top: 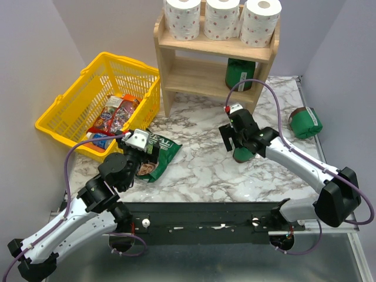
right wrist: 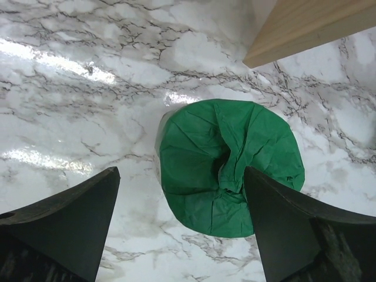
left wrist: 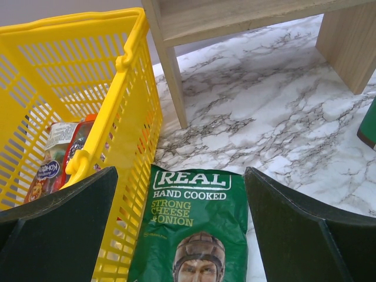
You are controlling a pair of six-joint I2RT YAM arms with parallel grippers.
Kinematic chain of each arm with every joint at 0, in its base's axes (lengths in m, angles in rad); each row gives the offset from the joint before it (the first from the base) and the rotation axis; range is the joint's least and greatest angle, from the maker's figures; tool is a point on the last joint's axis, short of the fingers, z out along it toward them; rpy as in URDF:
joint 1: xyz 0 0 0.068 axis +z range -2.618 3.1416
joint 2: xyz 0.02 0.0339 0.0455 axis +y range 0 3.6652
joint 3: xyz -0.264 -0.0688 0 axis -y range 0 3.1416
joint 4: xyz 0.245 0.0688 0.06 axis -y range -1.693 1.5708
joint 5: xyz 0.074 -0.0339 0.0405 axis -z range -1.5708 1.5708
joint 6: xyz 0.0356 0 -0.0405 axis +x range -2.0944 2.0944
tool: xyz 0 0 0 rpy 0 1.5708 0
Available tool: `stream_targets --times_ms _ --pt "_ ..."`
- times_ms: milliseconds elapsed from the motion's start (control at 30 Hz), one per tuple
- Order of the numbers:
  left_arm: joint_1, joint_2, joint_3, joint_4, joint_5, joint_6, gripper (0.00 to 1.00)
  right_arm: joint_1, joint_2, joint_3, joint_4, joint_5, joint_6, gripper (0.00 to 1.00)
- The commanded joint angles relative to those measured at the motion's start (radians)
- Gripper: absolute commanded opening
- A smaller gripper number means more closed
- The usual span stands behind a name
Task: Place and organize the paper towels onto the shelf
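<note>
Three white paper towels (top: 183,19) (top: 222,17) (top: 259,22) with pink dotted print stand upright in a row on the top tier of the wooden shelf (top: 194,73). My right gripper (top: 234,136) (right wrist: 181,173) hangs open over the marble table in front of the shelf. A dark green wrapped package (right wrist: 226,164) stands below it, nearer the right finger, with nothing gripped. A corner of the shelf (right wrist: 305,26) shows beyond it. My left gripper (top: 144,154) (left wrist: 180,171) is open over a green crisp bag (left wrist: 194,223).
A yellow basket (top: 70,111) (left wrist: 126,59) with snack packets sits left of the shelf, close to my left finger. A second green package (top: 239,73) stands on the lower tier, and a third (top: 305,122) lies at the table's right edge.
</note>
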Motion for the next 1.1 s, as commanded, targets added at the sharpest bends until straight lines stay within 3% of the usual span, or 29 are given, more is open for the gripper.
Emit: stream_targets --times_ms 0,500,700,833,1067 --pt "0.0 -0.01 0.015 0.008 -0.002 -0.011 0.99 -0.013 0.033 -0.021 0.061 0.001 0.015 0.95" --pt "0.001 0.007 0.016 0.009 -0.001 -0.009 0.99 -0.015 0.107 -0.135 0.154 0.01 0.08 0.91" --pt "0.001 0.01 0.016 0.011 -0.001 -0.009 0.99 -0.015 0.049 -0.162 0.191 0.039 0.029 0.77" --pt "0.001 0.013 0.018 0.011 -0.002 -0.007 0.99 -0.015 0.009 -0.158 0.204 -0.033 -0.064 0.61" --pt "0.001 0.003 0.018 0.013 -0.004 -0.006 0.99 -0.012 -0.074 -0.135 0.222 -0.166 -0.293 0.43"
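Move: The upright green paper towel roll stands close by the right hand, its middle about level with it fore and aft, 4 cm to the right and 8 cm below. The shelf's right front foot lies 11 cm ahead and 6 cm right of this hand; another green roll lies on its side some 10 cm ahead and 26 cm right. From the left hand, the upright roll is roughly 7 cm ahead, 30 cm right and 22 cm below. The right hand sinks about 5 cm, pinches the green roll's left wall, then rises about 2 cm, turning slightly counter-clockwise. ##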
